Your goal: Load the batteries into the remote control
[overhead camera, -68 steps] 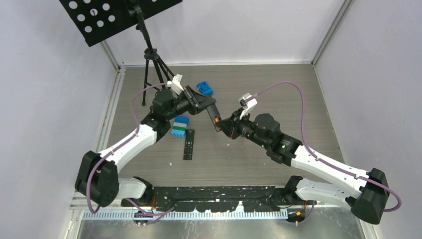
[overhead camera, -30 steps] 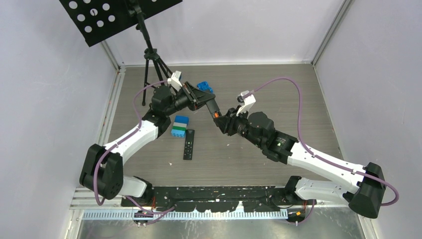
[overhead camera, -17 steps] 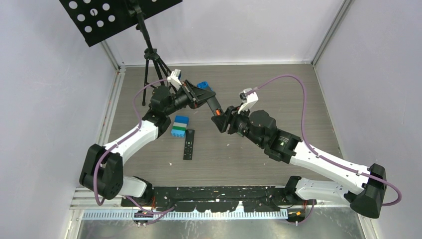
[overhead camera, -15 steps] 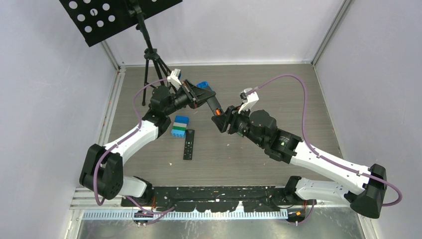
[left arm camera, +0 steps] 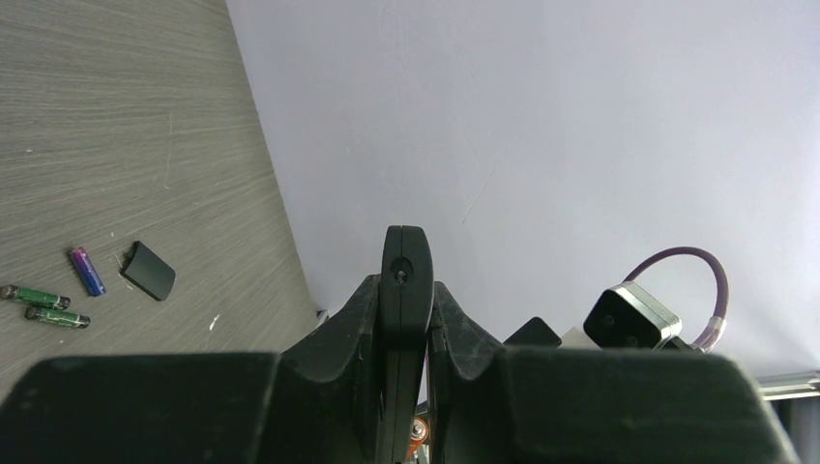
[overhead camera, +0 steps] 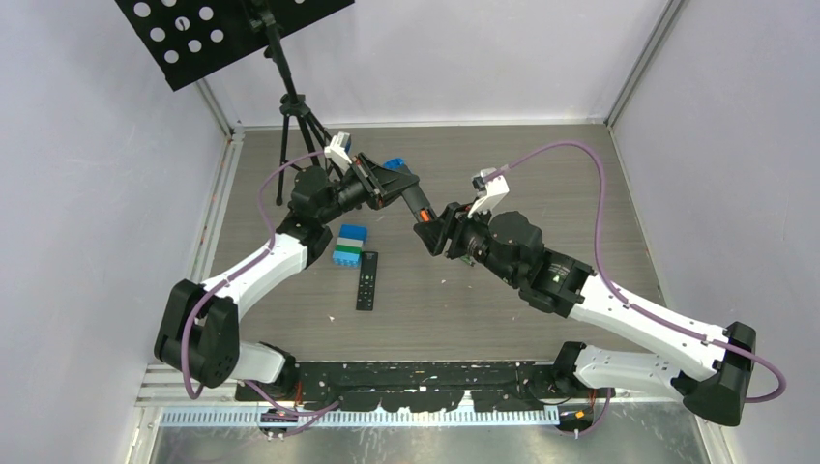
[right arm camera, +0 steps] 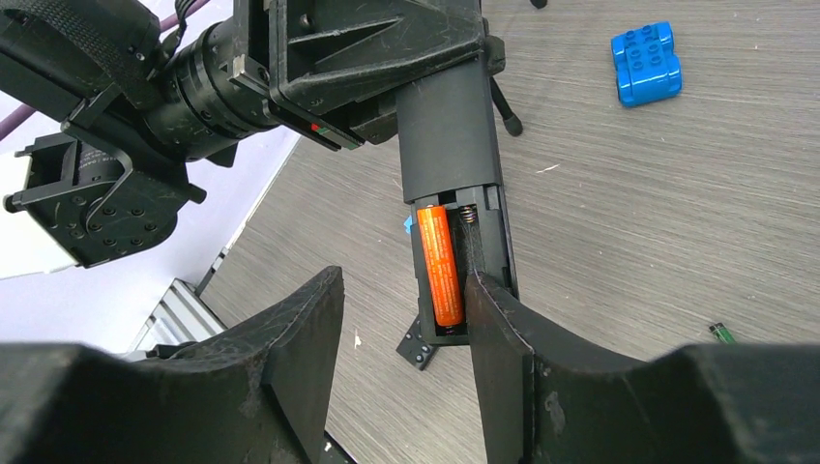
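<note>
The remote control [overhead camera: 414, 201] is held up off the table, my left gripper [overhead camera: 392, 188] shut on its upper part. In the right wrist view the remote control [right arm camera: 450, 126] shows its open recess with an orange battery [right arm camera: 440, 263] lying in the left slot. My right gripper [right arm camera: 401, 290] stands open just below that end, and one of its fingers [right arm camera: 503, 358] covers part of the other slot. In the left wrist view the remote control [left arm camera: 405, 256] sits edge-on between the jaws. A blue-purple battery [left arm camera: 86, 271] and two green batteries [left arm camera: 27, 295] lie on the table.
A black battery cover [left arm camera: 149, 270] lies beside the loose batteries. A second remote with buttons [overhead camera: 366, 279] lies on the table near stacked blue blocks [overhead camera: 350, 245]. Another blue block [overhead camera: 395, 166] and a tripod stand [overhead camera: 290, 106] are at the back.
My right gripper has opened and left the orange battery in the recess. The right arm has shifted slightly. The left gripper keeps its hold on the remote control.
</note>
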Action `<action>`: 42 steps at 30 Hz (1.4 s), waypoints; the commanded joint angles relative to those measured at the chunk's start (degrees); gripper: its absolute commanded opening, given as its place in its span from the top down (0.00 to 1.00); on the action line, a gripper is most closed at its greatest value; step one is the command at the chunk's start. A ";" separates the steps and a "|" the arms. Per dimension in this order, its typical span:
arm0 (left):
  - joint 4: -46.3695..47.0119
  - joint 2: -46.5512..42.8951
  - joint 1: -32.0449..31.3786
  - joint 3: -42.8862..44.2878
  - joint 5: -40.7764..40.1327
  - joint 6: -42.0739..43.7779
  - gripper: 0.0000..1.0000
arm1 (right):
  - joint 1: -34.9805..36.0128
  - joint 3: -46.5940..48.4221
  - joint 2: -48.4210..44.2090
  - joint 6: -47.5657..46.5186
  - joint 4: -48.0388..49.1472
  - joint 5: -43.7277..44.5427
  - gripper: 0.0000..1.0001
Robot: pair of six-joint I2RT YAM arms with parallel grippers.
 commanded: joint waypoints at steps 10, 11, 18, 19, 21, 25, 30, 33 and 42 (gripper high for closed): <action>7.64 -3.40 0.34 3.23 1.71 -3.87 1.00 | -0.34 2.05 -3.94 3.42 -5.90 4.36 0.38; 7.62 -3.35 0.34 3.30 1.74 -3.77 1.00 | -0.38 1.98 -4.43 4.08 -5.79 4.33 0.37; 7.68 -3.05 0.34 3.50 1.19 -3.42 1.00 | -0.42 1.76 -7.07 12.66 -6.16 5.94 0.34; 7.68 -3.01 0.34 3.57 1.17 -3.41 1.00 | -0.38 1.74 -7.25 14.24 -6.47 6.49 0.34; 7.60 -3.01 0.34 3.57 1.08 -3.17 1.00 | -0.42 0.71 -7.80 19.19 -5.90 6.70 0.33; 7.41 -3.20 0.34 3.51 0.77 -2.67 1.00 | -0.42 -2.30 -8.78 24.73 -0.25 4.45 0.27; 7.38 -3.61 0.34 3.28 0.48 -2.23 1.00 | -0.42 -4.80 -8.85 30.27 5.21 3.82 0.21; 7.51 -3.90 0.34 3.11 0.40 -2.18 1.00 | -0.42 -6.35 -8.13 34.28 8.65 4.87 0.18; 10.11 -4.36 0.25 1.86 0.02 -3.14 1.00 | -0.51 -6.91 -2.65 41.01 18.74 5.73 0.16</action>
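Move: The remote control, gripped near its far end by the left fingers, has its middle about 6 cm ahead of the right hand, 3 cm to its left and a touch above. The orange battery, already in its open compartment, is roughly 3 cm ahead and 2 cm left of that right hand. The two green batteries lie on the table some 3 cm ahead, 10 cm right and 27 cm below it. From the left hand, the remote's middle is about 3 cm back and 2 cm right. The remote control, still held in the left fingers, is carried up about 4 cm with a slight tilt. The right hand, already free of the orange battery, backs off and swings some 3 cm to its right, then comes back left while ending a little higher; it rolls its left side up by about 35 degrees and spreads its half-open fingers wide off the compartment end. ##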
